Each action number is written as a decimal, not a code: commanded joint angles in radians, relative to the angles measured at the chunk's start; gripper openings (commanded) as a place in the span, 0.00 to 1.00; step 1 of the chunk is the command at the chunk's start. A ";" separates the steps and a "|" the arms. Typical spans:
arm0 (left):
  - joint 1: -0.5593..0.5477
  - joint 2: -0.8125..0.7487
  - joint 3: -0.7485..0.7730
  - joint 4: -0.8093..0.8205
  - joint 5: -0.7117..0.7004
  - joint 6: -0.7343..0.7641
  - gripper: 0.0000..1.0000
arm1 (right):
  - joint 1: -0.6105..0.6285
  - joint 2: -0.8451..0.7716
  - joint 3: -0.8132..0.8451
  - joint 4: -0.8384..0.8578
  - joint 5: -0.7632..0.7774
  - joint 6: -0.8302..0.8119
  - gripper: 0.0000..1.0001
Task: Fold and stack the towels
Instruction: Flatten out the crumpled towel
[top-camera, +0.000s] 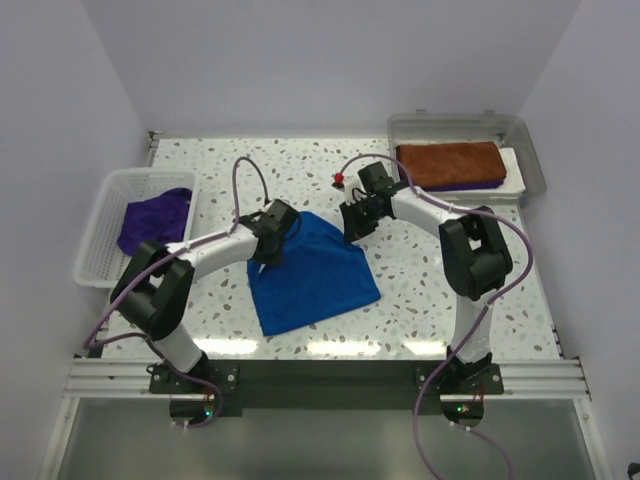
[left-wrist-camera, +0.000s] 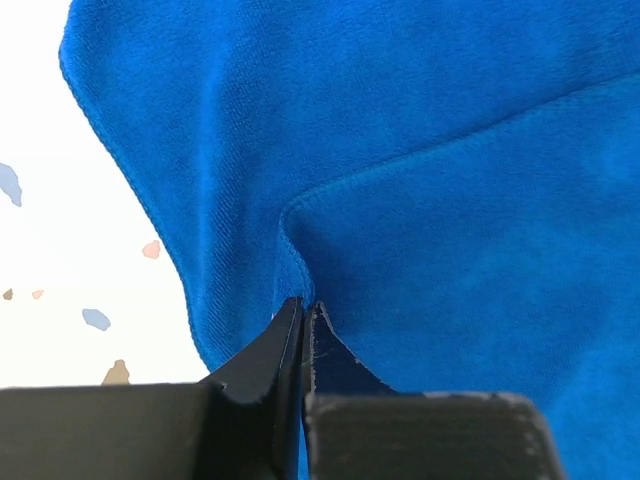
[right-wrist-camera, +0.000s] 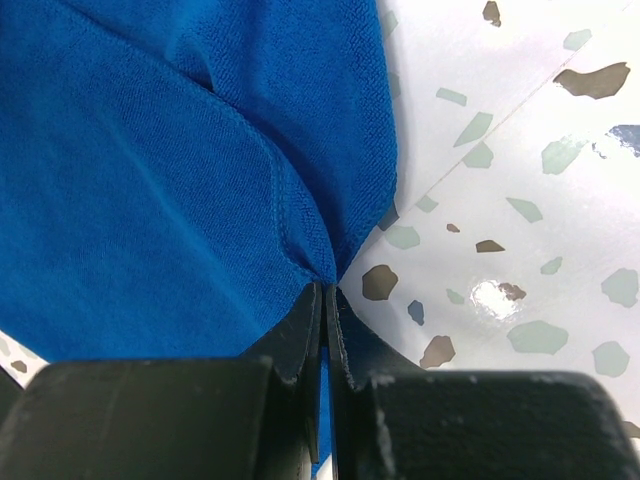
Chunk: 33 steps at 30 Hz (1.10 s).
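A royal blue towel (top-camera: 310, 272) lies in the middle of the table, its far edge lifted. My left gripper (top-camera: 263, 262) is shut on the towel's far left corner; in the left wrist view that gripper (left-wrist-camera: 303, 305) pinches the blue cloth (left-wrist-camera: 420, 180) at its hem. My right gripper (top-camera: 352, 235) is shut on the far right corner, and its wrist view shows the gripper (right-wrist-camera: 326, 290) clamped on the blue towel (right-wrist-camera: 150, 200) edge. A rust-brown towel (top-camera: 450, 163) lies folded on a purple towel (top-camera: 472, 186) in the tray. Another purple towel (top-camera: 155, 217) sits crumpled in the basket.
A white mesh basket (top-camera: 105, 225) stands at the left edge of the speckled table (top-camera: 420, 290). A grey tray (top-camera: 530, 160) with a white lining stands at the far right. White walls close in the back and sides.
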 joint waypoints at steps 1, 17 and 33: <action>0.007 0.010 0.044 0.004 -0.060 0.004 0.00 | -0.001 -0.065 0.001 0.008 0.013 0.010 0.02; 0.148 -0.252 0.370 0.057 -0.171 0.295 0.00 | -0.041 -0.246 0.292 -0.091 0.295 0.003 0.00; 0.145 -0.491 0.723 0.090 0.143 0.502 0.00 | -0.061 -0.603 0.504 -0.154 0.207 -0.131 0.00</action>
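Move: Both shut grippers already pinch hem corners of the blue towel, which lies crumpled on the table a centimetre or two below the hand points. Its middle is about 10 cm to the left hand's right and 2 cm back; from the right hand it is roughly 8 cm left and 8 cm back. The purple towel lies some 24 cm left of the left hand and 11 cm ahead; the folded brown towel some 24 cm right of the right hand and 20 cm ahead. Keeping their pinch, both hands sweep the blue towel's two corners up off the table together, the left by about 40 cm and the right by 35 cm, starting gently and soon moving fast; they swing 8 to 10 cm forward on the way and then come partly back towards the bases near the top. As they climb, the wrists tip so the fingers swing up and out from pointing down, by roughly 50 degrees, while the left hand drifts a little left and the right hand a little right, spreading the held edge between them. ##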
